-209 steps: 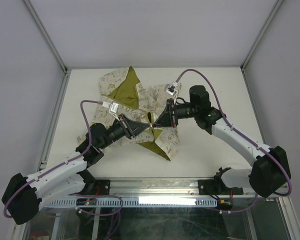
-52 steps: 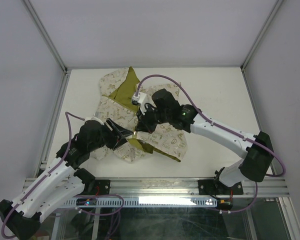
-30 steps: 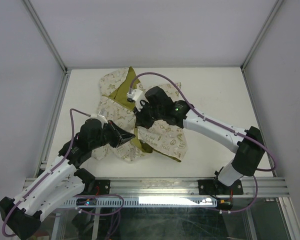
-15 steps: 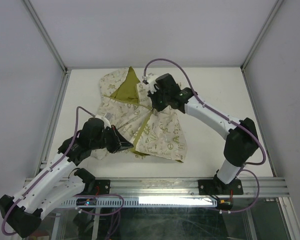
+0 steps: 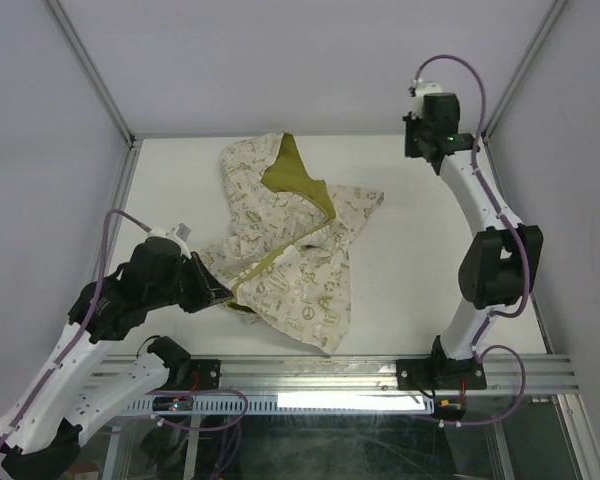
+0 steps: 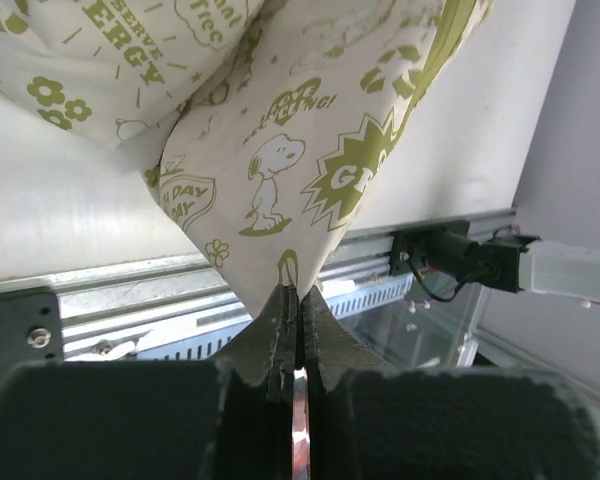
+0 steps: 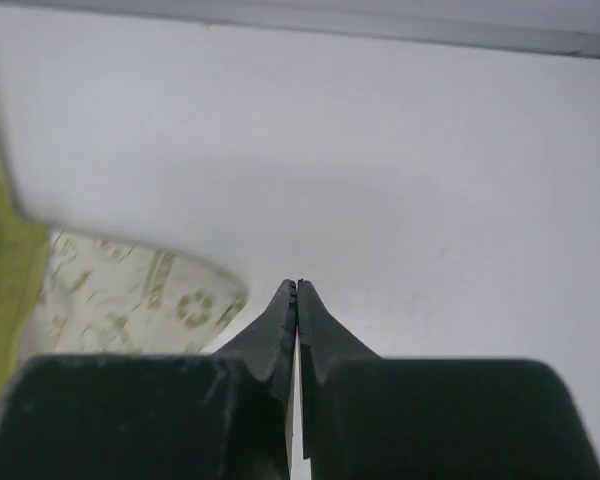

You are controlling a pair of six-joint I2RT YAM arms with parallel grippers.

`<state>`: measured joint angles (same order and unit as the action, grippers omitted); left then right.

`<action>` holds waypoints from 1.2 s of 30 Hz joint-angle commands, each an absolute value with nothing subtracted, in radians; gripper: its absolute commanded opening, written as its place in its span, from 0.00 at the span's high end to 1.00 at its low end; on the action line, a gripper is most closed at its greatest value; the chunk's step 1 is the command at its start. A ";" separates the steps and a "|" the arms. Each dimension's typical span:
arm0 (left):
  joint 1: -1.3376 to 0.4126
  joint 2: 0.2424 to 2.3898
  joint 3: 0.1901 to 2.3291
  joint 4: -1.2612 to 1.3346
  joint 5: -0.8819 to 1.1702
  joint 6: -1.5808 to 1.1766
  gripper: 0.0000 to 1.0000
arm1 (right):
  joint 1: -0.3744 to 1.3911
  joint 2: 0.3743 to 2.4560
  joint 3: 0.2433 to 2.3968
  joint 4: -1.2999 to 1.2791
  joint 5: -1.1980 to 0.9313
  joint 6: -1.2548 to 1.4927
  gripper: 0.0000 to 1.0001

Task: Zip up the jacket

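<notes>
The jacket (image 5: 290, 250) lies spread on the white table, cream with olive-green prints. Its olive lining (image 5: 295, 175) shows at the collar and along the front opening. My left gripper (image 5: 223, 296) is shut on the jacket's near bottom corner. In the left wrist view the printed fabric (image 6: 280, 180) runs up taut from the shut left gripper (image 6: 298, 290). My right gripper (image 5: 412, 148) is raised at the far right, shut on nothing and apart from the jacket. In the right wrist view the right gripper (image 7: 298, 285) hangs over bare table, with a jacket edge (image 7: 130, 300) at lower left.
A metal rail (image 5: 310, 370) runs along the table's near edge, with the right arm's base mount (image 6: 450, 255) on it. Grey enclosure walls and posts (image 5: 510, 90) border the table on three sides.
My right gripper has left the jacket and swung up to the far right corner. My left gripper has drawn the bottom corner toward the near left, and the jacket now lies more spread out.
</notes>
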<state>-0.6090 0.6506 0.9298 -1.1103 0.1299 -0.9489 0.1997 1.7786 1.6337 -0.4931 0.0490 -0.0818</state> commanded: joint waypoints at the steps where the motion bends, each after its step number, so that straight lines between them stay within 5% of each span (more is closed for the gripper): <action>1: -0.615 0.649 1.095 -1.264 -0.083 -0.917 1.00 | 0.093 1.732 1.761 -0.454 0.068 -0.111 1.00; 4: -0.615 0.661 1.127 -1.248 -0.107 -0.914 1.00 | 0.085 1.726 1.825 -0.556 -0.046 -0.147 1.00; 8: -0.615 0.680 1.021 -1.190 -0.003 -0.914 0.59 | 0.164 1.651 1.710 -0.603 -0.210 -0.101 1.00; 14: -0.615 0.753 1.182 -1.218 -0.114 -0.804 0.22 | 0.349 1.518 1.379 -0.475 -0.359 0.060 0.75; 21: -0.615 0.957 1.161 -0.926 0.072 -0.698 0.15 | 0.437 1.467 1.123 -0.303 -0.493 0.175 0.56; 27: -0.630 1.170 1.024 -0.532 0.258 -0.728 0.16 | 0.450 1.485 1.035 -0.222 -0.609 0.114 0.55; 36: -0.726 1.540 1.041 -0.323 0.163 -0.723 0.19 | 0.450 1.589 1.055 -0.162 -0.669 -0.003 0.54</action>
<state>-0.7132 1.4429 1.0172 -0.4854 0.1844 -0.7403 0.4450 1.5459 1.0187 -0.2466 -0.6247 0.0669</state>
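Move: The zip slider lies about 19 cm back, 20 cm left and 12 cm below the empty right hand. From the left hand, which still pinches the jacket's lower zip end, the slider is some 17 cm ahead, 15 cm right and 12 cm lower. The olive lining's opening centres about 15 cm farther out than the slider and 4 cm left of it. The jacket's right-hand corner sits roughly 9 cm back, 6 cm left and 17 cm below the right hand. The jacket's lower zip end is let go as the left fingers open wide after a small lift up and left; that hand then travels about 12 cm forward, 16 cm right and down towards the slider. The right hand swings out right and up a little, then sweeps back, left and down over 20 cm each of back and left to the slider, turning counter-clockwise with a roll and parting its fingers about halfway. ##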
